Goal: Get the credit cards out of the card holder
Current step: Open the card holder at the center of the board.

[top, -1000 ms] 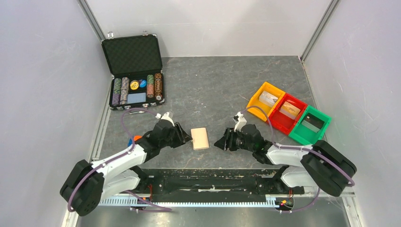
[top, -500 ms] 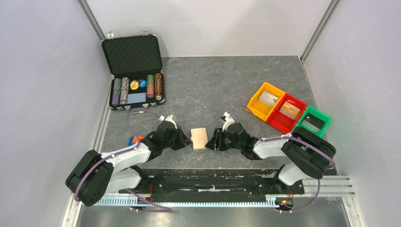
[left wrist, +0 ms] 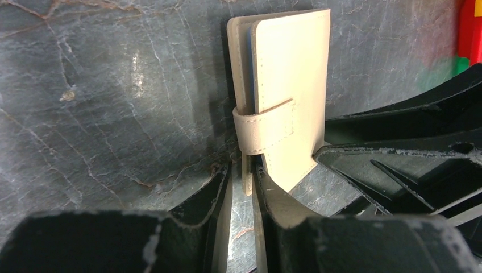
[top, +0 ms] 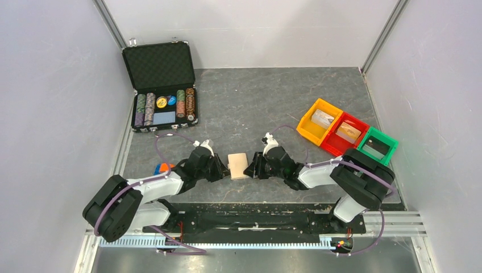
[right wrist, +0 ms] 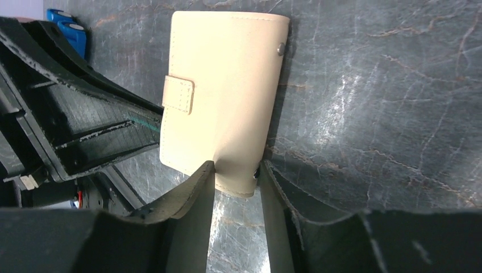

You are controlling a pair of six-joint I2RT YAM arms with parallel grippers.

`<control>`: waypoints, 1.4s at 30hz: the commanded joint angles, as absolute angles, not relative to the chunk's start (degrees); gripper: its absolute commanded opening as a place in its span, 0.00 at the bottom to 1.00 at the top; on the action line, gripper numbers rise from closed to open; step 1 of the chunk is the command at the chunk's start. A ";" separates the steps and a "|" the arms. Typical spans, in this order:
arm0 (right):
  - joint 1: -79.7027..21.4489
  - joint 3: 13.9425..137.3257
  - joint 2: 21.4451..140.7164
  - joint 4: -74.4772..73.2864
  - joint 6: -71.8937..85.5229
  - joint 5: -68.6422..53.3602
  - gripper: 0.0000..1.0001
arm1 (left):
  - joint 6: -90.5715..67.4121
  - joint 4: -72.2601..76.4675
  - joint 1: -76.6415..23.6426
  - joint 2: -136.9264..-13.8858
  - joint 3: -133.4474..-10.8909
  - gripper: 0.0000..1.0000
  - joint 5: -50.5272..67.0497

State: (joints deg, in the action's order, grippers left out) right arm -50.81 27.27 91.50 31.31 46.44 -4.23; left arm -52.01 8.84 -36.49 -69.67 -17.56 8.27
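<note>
The tan card holder sits closed between my two grippers at the table's near middle, its tab strapped over the cover. It lies roughly flat. A sliver of blue lining shows at its edge; the credit cards are hidden inside. My left gripper has narrow jaws round a thin tan flap below the tab, which touches one finger while a slit remains at the other. My right gripper has the holder's near corner between its fingers, still closing on it.
An open black chip case stands at the back left. Orange, red and green bins line the right side. A small blue and orange object lies beside the left arm.
Both grippers have moved inward from either side onto the card holder and narrowed their jaws. The holder has barely shifted and still lies roughly flat.
</note>
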 commanded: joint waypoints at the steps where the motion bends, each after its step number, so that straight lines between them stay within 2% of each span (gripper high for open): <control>1: -51.06 27.80 93.86 31.00 48.02 -0.68 0.35 | -51.03 11.94 -36.74 -70.50 -16.66 0.25 9.93; 3: -51.11 26.82 94.08 32.70 48.63 -0.94 0.28 | -51.40 12.04 -36.74 -70.35 -16.52 0.25 10.09; 8: -50.98 24.32 92.63 36.14 48.40 -1.23 0.01 | -52.55 10.09 -36.74 -67.45 -16.84 0.27 9.75; 9: -51.02 23.89 92.03 36.60 47.92 -1.38 0.00 | -52.64 8.82 -36.74 -66.67 -17.20 0.30 9.47; 18: -51.14 22.12 82.57 31.95 41.16 -0.92 0.00 | -49.59 -2.65 -36.74 -60.89 -24.09 0.51 9.11; 26: -53.23 20.66 73.00 26.21 37.77 6.40 0.00 | -47.76 -5.77 -37.50 -64.24 -30.97 0.55 11.60; 34: -56.44 21.63 69.98 22.33 35.41 11.59 0.00 | -46.99 -5.81 -38.67 -68.71 -34.94 0.60 12.15; 42: -56.87 20.43 68.05 23.98 35.33 11.88 0.00 | -47.64 -2.03 -40.58 -75.01 -36.38 0.58 13.41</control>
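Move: The card holder lies flat between the hands, both already at its near corners. Its middle is about 4 cm right and 2 cm ahead of the left hand, whose part-open fingers straddle its strap-side edge. From the right hand, at the spine, it is some 4 cm left and 2 cm ahead, a centimetre lower. The toy car lies about 22 cm left of the left hand and level with it; the orange bin stands roughly 25 cm right and 17 cm ahead of the right hand. The right hand shuts its fingers on the near end of the card holder's spine, then keeps that pinch while carrying it up and to the right about 4 cm each and tipping its fingertips up some 15 degrees. The left hand spreads its fingers, comes clear of the strap-side edge by rising about 7 cm and travelling 4 cm right after the holder, then sinks a couple of centimetres back towards that edge and strap with its fingers still open. ##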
